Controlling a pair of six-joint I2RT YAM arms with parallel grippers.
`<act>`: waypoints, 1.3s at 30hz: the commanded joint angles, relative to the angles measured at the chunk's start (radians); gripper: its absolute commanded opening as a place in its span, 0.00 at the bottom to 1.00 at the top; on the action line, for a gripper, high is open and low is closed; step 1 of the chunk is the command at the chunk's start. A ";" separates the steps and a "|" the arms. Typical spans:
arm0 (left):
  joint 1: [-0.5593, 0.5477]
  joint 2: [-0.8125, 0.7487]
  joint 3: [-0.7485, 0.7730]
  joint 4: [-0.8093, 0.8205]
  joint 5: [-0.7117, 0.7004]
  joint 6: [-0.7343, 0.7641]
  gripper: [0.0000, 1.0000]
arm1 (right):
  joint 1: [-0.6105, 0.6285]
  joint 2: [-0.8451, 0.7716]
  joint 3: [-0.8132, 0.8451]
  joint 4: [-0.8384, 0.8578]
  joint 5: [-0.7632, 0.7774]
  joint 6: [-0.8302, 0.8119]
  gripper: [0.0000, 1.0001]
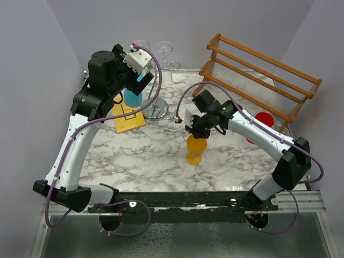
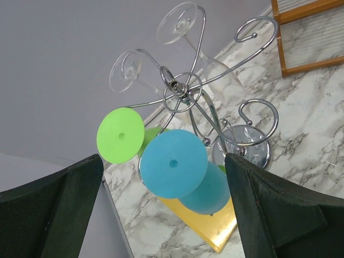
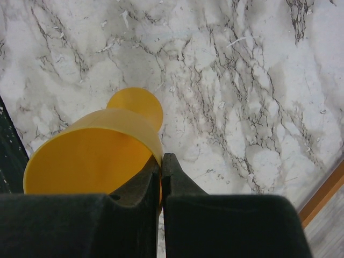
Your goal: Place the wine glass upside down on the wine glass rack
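An orange wine glass (image 1: 196, 149) (image 3: 91, 161) stands upright on the marble table, mouth up. My right gripper (image 1: 198, 133) (image 3: 162, 161) is shut on its rim, one finger inside the bowl and one outside. At the back left stands the chrome wine glass rack (image 1: 156, 110) (image 2: 185, 88). A blue glass (image 2: 174, 163), a green glass (image 2: 120, 134) and two clear glasses (image 2: 177, 21) hang from it upside down. My left gripper (image 1: 141, 69) (image 2: 164, 177) hovers open above and beside the rack, holding nothing.
A yellow board (image 1: 129, 118) (image 2: 215, 226) lies under the blue glass by the rack's base. A brown wooden slatted rack (image 1: 258, 75) fills the back right, with a red object (image 1: 264, 119) in front of it. Walls close off the left and back.
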 commanded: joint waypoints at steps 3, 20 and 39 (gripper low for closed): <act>0.002 -0.022 -0.036 0.059 -0.026 -0.034 0.99 | 0.007 -0.032 0.053 -0.007 0.034 -0.012 0.02; 0.002 -0.053 -0.014 0.081 0.063 -0.113 0.99 | -0.292 -0.446 -0.008 0.218 -0.050 0.154 0.01; 0.002 0.075 0.081 0.246 0.441 -0.615 0.95 | -0.486 -0.615 0.095 0.365 -0.099 0.271 0.01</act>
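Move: The right hand already pinches the yellow glass's far rim, the glass's middle about 4 cm back, 1 cm left and 7 cm below. From this hand the metal rack stands some 18 cm ahead, 17 cm left and 3 cm higher at its middle; the red glass is about 6 cm ahead, 25 cm right and 7 cm below. From the empty left hand the yellow glass lies roughly 17 cm back, 21 cm right and 35 cm below. Right hand lifts the still-pinched yellow glass some 24 cm and rightward, tilting its foot up; left hand swings right. ##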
